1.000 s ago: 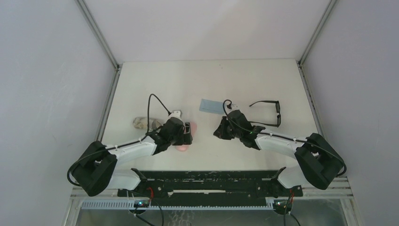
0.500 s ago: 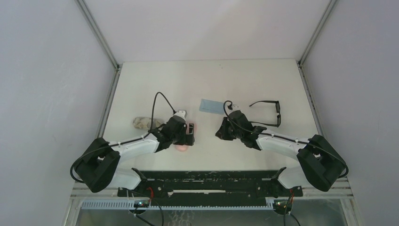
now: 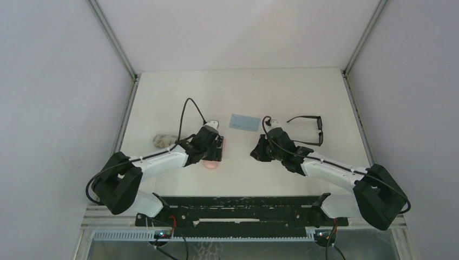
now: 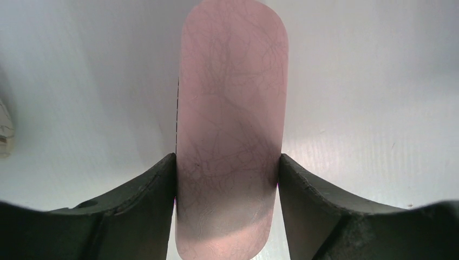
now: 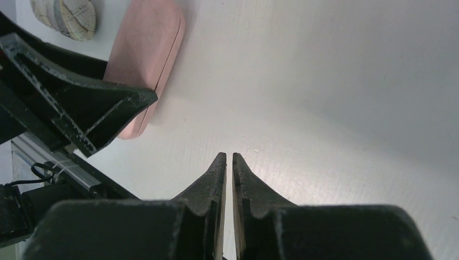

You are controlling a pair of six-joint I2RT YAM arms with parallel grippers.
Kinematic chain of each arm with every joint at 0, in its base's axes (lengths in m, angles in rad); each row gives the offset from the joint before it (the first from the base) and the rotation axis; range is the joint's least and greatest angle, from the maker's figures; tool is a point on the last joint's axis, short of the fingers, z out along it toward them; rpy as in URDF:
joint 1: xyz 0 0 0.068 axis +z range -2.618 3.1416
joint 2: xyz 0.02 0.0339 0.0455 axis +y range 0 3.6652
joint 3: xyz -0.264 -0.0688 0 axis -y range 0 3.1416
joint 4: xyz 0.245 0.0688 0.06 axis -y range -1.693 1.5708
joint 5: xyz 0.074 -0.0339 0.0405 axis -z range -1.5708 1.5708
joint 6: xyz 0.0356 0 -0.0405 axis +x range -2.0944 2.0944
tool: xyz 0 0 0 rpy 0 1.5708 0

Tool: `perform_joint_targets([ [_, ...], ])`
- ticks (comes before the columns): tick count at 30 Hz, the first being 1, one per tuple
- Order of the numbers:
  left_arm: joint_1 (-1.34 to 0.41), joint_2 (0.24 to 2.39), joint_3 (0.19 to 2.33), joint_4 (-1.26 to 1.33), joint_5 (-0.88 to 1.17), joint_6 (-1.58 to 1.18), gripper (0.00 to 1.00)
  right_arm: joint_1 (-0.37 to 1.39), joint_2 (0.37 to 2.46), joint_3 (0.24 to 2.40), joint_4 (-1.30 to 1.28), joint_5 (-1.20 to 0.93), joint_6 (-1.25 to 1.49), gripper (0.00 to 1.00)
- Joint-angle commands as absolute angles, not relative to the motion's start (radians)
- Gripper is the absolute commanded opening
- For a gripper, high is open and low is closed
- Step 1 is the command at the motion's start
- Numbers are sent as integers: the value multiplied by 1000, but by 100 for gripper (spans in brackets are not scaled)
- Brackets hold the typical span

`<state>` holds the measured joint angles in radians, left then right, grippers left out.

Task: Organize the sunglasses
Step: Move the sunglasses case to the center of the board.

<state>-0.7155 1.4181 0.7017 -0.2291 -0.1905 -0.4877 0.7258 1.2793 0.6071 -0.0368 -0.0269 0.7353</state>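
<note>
The black-framed sunglasses [image 3: 320,131] lie unfolded on the table at the right, just beyond my right arm. My right gripper [image 3: 258,151] hovers left of them, shut with nothing between its fingertips [image 5: 227,157]. My left gripper [image 3: 215,149] is over the pink case [image 3: 211,164] near the table's middle. In the left wrist view both fingers press against the long sides of the pink case [image 4: 231,108], so the gripper [image 4: 227,162] is shut on it. The right wrist view shows the same pink case [image 5: 145,59] behind a finger of the left gripper [image 5: 81,114].
A grey-patterned case [image 3: 162,141] lies left of the left gripper, also showing as the patterned case [image 5: 64,16] at the top left of the right wrist view. A light-blue cloth [image 3: 243,122] lies flat behind the two grippers. The black rail runs along the near edge.
My left gripper has slid a little farther along the pink case and its fingers have closed in against the case's sides. The right gripper has stayed shut and hardly moved.
</note>
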Motion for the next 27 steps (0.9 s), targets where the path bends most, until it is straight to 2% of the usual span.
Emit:
perform_joint_targets([
  [1,-683,1434,832,-218,-236,-472,56,720,1203,599,-57,-12,704,7],
  [14,-430,1721,1180,-190,-135,-376,54,687,1153,582,-87,-45,678,7],
  [27,-311,1948,1381,-175,-71,-344,57,668,1159,580,-100,-59,669,8],
])
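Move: The left gripper already holds the pink sunglasses case. The open spot for it is about 20 cm ahead, 5 cm left and 4 cm below. The blue cloth lies some 14 cm ahead and 13 cm right of this gripper, the patterned pouch about 20 cm left and 4 cm ahead, both flat on the board. From the right hand that spot is roughly 20 cm ahead, 19 cm left and 8 cm down. Carry the case forward about 20 cm with the left gripper, arching up nearly 5 cm and back down most of that, and veer some 5 cm left on the second half, towards the open board left of the blue cloth. Turn it about 15 degrees counter-clockwise and keep the grip. Ease the shut right hand 2 cm right. ##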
